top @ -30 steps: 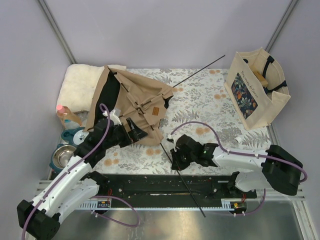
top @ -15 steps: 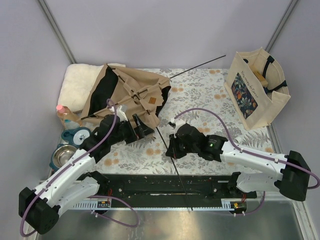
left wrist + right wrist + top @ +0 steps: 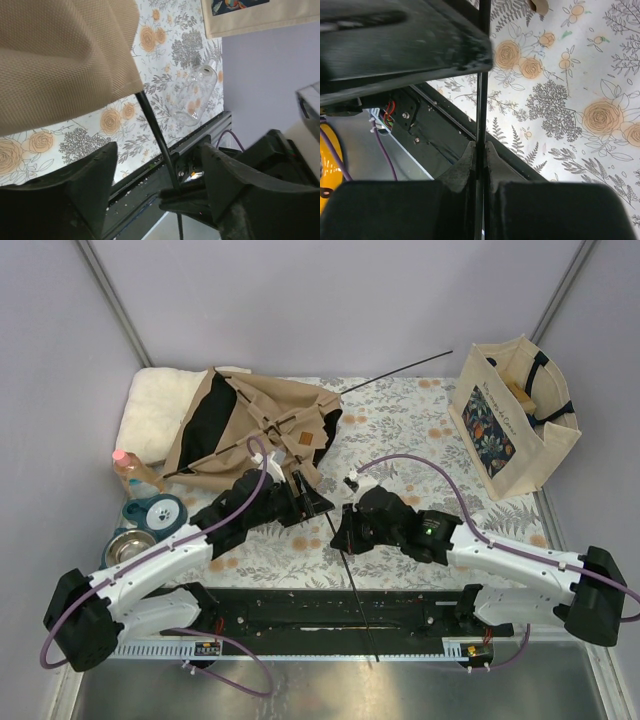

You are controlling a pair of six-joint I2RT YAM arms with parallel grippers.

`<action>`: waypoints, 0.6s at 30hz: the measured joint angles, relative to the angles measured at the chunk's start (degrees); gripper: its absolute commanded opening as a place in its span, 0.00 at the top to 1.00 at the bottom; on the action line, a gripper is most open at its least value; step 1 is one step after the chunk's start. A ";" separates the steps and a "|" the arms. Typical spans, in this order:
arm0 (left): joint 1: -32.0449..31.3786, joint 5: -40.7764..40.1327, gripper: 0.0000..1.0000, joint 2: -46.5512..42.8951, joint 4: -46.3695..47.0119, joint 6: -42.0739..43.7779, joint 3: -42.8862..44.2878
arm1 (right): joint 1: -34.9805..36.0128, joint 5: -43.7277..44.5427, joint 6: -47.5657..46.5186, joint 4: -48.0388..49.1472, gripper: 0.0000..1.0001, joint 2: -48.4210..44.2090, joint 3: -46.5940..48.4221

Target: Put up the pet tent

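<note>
The pet tent [image 3: 262,422] lies collapsed at the back left, tan canvas with a dark lining. One thin black pole [image 3: 352,585] runs from its hem down over the near rail. A second pole end [image 3: 400,370] sticks out to the back right. My right gripper [image 3: 343,536] [image 3: 480,150] is shut on the near pole [image 3: 481,100]. My left gripper [image 3: 310,502] [image 3: 160,185] stands open astride the same pole [image 3: 156,135], just below the canvas hem [image 3: 60,55]. Its fingers [image 3: 85,185] do not touch the pole.
A white fluffy cushion [image 3: 150,405] lies behind the tent. A floral tote bag [image 3: 515,415] stands at the back right. A pink-capped bottle [image 3: 130,470], a blue item [image 3: 155,512] and a metal bowl [image 3: 125,550] line the left edge. A clear cup [image 3: 197,95] lies on the mat.
My left gripper has left the tent and moved right to straddle the pole beside the right gripper, its fingers narrowing a little. The right gripper carried the pole up and back.
</note>
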 measured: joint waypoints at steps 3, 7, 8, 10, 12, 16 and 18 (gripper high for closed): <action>-1.11 -2.01 0.46 1.88 0.98 -1.46 0.17 | 0.00 -0.04 0.15 1.03 1.00 -0.74 0.00; -1.86 -3.82 0.72 4.72 2.16 -3.26 1.01 | 0.00 -0.33 0.20 2.21 1.00 -1.44 -0.11; -2.05 -3.96 0.80 5.29 2.56 -3.74 1.25 | 0.00 -0.39 0.20 2.25 1.00 -1.60 -0.15; -2.62 -4.28 1.00 6.23 3.58 -4.44 2.01 | 0.00 -0.44 0.17 2.43 1.00 -1.75 -0.61; -3.08 -4.48 1.00 6.95 4.04 -5.86 2.73 | 0.00 -0.42 0.13 2.93 0.86 -1.84 -1.29; -3.58 -5.31 1.00 7.43 4.15 -6.91 3.15 | -0.04 -1.01 -0.20 3.45 0.31 -2.69 -1.95; -3.63 -5.77 1.00 7.78 3.78 -7.04 3.32 | -0.04 -2.27 -0.46 3.56 0.19 -4.04 -2.71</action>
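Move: The bare pole stretch just below the tent's sleeve end lies between the left hand's open fingers, nearer the right-hand one: about 2 cm right of that hand and 1 ahead, roughly level. The sleeve end is some 5 cm ahead of the left hand and 1 right; the right fingertips are about 6 back, 6 right and 2 lower. From the right hand, already pinching the pole, that stretch is some 7 cm ahead, 3 left and 2 higher. The left fingers close on the pole and pinch it just below the tent's sleeve end, as the hand shifts about 3 cm right and 1.5 forward onto it. The right hand keeps its pinch lower down, lifting a mere 1.5 cm, and only once the left has shut do its fingers open around the pole. ##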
